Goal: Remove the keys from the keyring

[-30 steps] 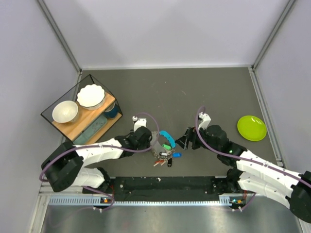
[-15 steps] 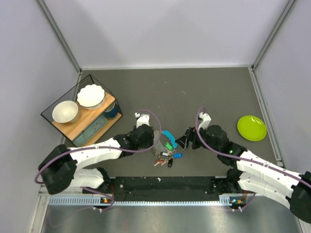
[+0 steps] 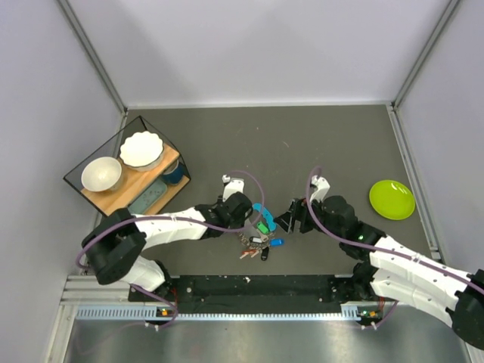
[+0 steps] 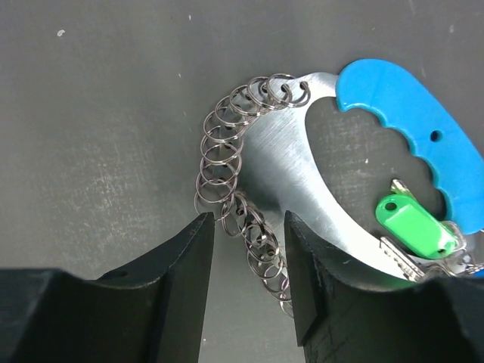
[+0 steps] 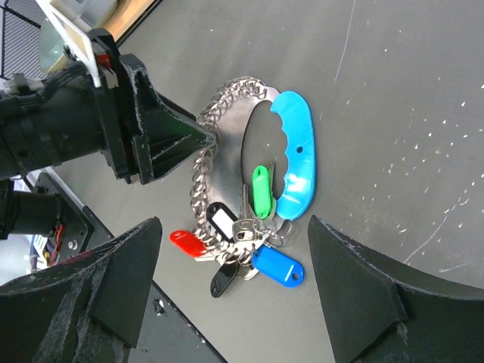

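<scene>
The keys [image 5: 249, 227] lie bunched on the dark table, with red [image 5: 185, 242], blue [image 5: 276, 266], green [image 5: 262, 190] and black tags. A thin keyring [image 5: 278, 236] threads their heads. They hang on a curved steel piece with a cyan handle [image 4: 412, 128] and a chain of small rings [image 4: 219, 162]. My left gripper [image 4: 248, 261] is low over the table and open, one jaw on each side of the chain's lower links. My right gripper [image 5: 234, 265] hovers wide open to the right of the keys [image 3: 259, 240], holding nothing.
A lime-green plate [image 3: 392, 199] lies at the right. At the left, a black wire frame [image 3: 91, 155] holds two white bowls on a wooden shelf. The arms' base rail [image 3: 249, 287] runs just in front of the keys.
My left gripper has moved right and closer to the key bunch, onto the chain, and its jaws have narrowed a little. The right gripper and the keys have barely moved.
</scene>
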Controlling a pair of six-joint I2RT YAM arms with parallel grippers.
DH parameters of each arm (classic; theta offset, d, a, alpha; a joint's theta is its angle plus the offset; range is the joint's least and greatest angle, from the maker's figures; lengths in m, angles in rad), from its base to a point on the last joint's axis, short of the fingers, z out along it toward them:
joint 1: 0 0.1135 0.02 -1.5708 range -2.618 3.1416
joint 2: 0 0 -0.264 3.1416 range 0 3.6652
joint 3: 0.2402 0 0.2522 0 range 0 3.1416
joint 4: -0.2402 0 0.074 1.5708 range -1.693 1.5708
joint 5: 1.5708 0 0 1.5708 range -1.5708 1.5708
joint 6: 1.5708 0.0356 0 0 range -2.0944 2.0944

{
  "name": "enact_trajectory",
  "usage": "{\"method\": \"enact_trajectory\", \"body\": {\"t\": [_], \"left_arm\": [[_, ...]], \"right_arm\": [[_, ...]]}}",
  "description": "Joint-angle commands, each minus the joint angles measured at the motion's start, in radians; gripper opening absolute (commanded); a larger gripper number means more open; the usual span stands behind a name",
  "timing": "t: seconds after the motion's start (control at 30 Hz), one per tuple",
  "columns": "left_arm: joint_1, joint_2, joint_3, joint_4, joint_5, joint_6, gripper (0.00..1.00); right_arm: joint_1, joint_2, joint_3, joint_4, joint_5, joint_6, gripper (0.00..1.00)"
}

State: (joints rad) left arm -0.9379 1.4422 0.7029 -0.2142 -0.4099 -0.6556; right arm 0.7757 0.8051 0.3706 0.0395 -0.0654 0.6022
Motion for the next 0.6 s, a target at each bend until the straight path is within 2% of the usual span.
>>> {"method": "enact_trajectory", "body": {"t": [0.0,0.27,0.37,0.5,0.53,0.57], "left_arm": [[-0.009,0.026,0.040,-0.028,-0.049,-0.001,0.47],[-0.012,0.052,0.030,-0.030,-0.063,-0.009,0.44],[-0.012,0.064,0.035,-0.024,-0.047,-0.009,0.40],[-0.012,0.081,0.044,-0.021,-0.018,-0.003,0.21],[-0.012,0.083,0.050,-0.021,-0.010,0.002,0.10],[-0.012,0.083,0.055,-0.021,-0.003,0.005,0.03]], "right_arm": [[-0.004,-0.029,-0.004,0.019,0.021,-0.019,0.79],[-0.004,-0.030,-0.015,0.022,0.033,-0.016,0.78],[-0.004,-0.029,-0.018,0.028,0.032,-0.005,0.78],[-0.003,-0.030,-0.035,0.046,0.026,0.013,0.78],[-0.004,-0.030,-0.038,0.052,0.024,0.016,0.79],[-0.004,-0.032,-0.042,0.065,0.022,0.019,0.78]]}}
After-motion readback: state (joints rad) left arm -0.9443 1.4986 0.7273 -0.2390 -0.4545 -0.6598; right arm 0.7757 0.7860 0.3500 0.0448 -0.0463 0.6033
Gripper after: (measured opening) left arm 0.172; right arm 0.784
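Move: The upper part of the keyring's ring chain lies straight under the half-open left fingers, about 1 cm below them. From that hand the blue handle is about 7 cm right and 3 cm ahead, the green tag about 6 cm right and 1 cm back, and the black-and-white tag roughly 4 cm right and 4 cm back. From the waiting right hand, that piece of chain lies about 11 cm left, 1 cm back and some 10 cm below. The left hand sinks about 1 cm onto the ring chain beside the metal crescent, edging just over half a centimetre left on the way and rolling barely 5 degrees while its fingertips keep pointing steeply down. Then it all but stays in place and its fingers, only easing inwards at first, close quickly from half open to nearly shut, pinching the small rings between their tips. ##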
